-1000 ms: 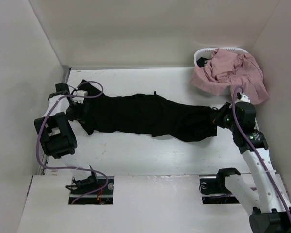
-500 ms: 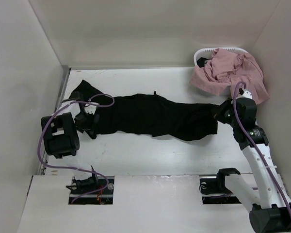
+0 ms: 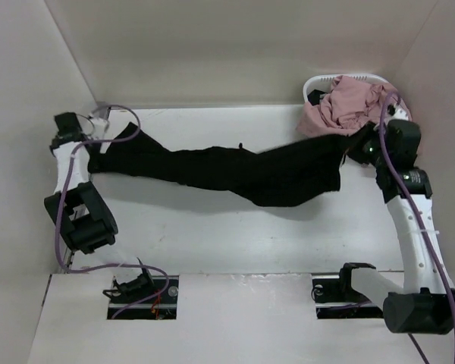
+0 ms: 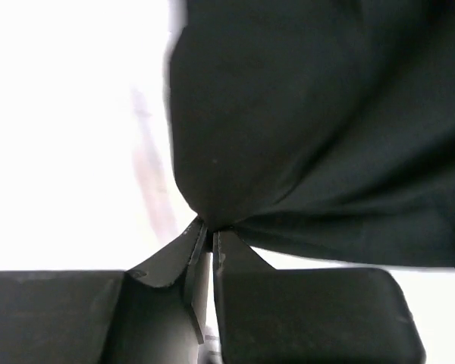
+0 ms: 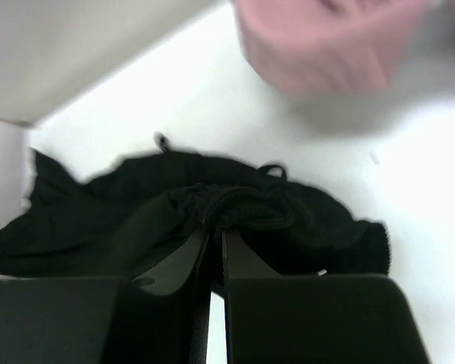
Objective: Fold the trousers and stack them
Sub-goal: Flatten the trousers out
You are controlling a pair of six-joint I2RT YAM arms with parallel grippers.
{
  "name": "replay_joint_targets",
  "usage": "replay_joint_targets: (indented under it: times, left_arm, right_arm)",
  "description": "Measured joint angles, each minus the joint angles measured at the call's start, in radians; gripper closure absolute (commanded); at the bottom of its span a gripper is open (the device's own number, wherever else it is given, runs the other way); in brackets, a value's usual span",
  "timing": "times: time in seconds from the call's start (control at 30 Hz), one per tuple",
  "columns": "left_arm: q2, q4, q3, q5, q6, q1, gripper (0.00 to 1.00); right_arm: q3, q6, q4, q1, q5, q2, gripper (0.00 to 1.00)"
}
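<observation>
Black trousers [image 3: 227, 168] hang stretched across the white table between both arms, sagging in the middle. My left gripper [image 3: 98, 152] is shut on the leg end at the far left; in the left wrist view the fingertips [image 4: 211, 231] pinch the black cloth [image 4: 303, 129]. My right gripper [image 3: 358, 145] is shut on the waistband at the far right, raised near the basket; in the right wrist view the jaws [image 5: 214, 231] clamp the bunched waistband with its drawstring [image 5: 246, 205].
A white basket [image 3: 318, 82] at the back right holds pink garments [image 3: 364, 110], which spill over its rim beside my right arm. White walls close in the left, back and right. Purple cables loop round the left arm.
Both grippers have lifted and pulled apart: the left one moved back to the far left corner, the right one rose toward the basket. The trousers went from lying on the table to stretched taut.
</observation>
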Motion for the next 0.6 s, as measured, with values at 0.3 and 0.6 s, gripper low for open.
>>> replay_joint_targets:
  times: [0.3, 0.6]
  left_arm:
    - [-0.254, 0.047, 0.063, -0.021, 0.301, 0.133, 0.97]
    - [-0.356, 0.022, -0.268, -0.033, 0.471, 0.186, 0.97]
  right_arm:
    - [0.059, 0.004, 0.036, -0.069, -0.185, -0.162, 0.94]
    - [-0.312, 0.050, -0.172, -0.193, -0.194, -0.448, 0.96]
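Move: Pinched at both ends, the trousers hang across the table with their middle about 38 cm to the left hand's right, 2 cm back and 6 cm lower. From the right hand that middle is some 33 cm left, level fore and aft, and about 22 cm below; the basket of pink cloth stands 15 cm ahead of this hand, 6 cm right and 15 cm lower. The loose leg end lies 8 cm ahead of the left hand, 10 cm right and 7 cm below. Flicking the trousers up and then drawing them back towards the bases, both hands keep their shut grip. The left rises about 14 cm while swinging 5 cm left, then sinks most of the way as it pulls back, rolling some 20 degrees with its left side up; the right lifts about 9 cm, tipping up, then sweeps back and down to below its starting height, away from the basket. ##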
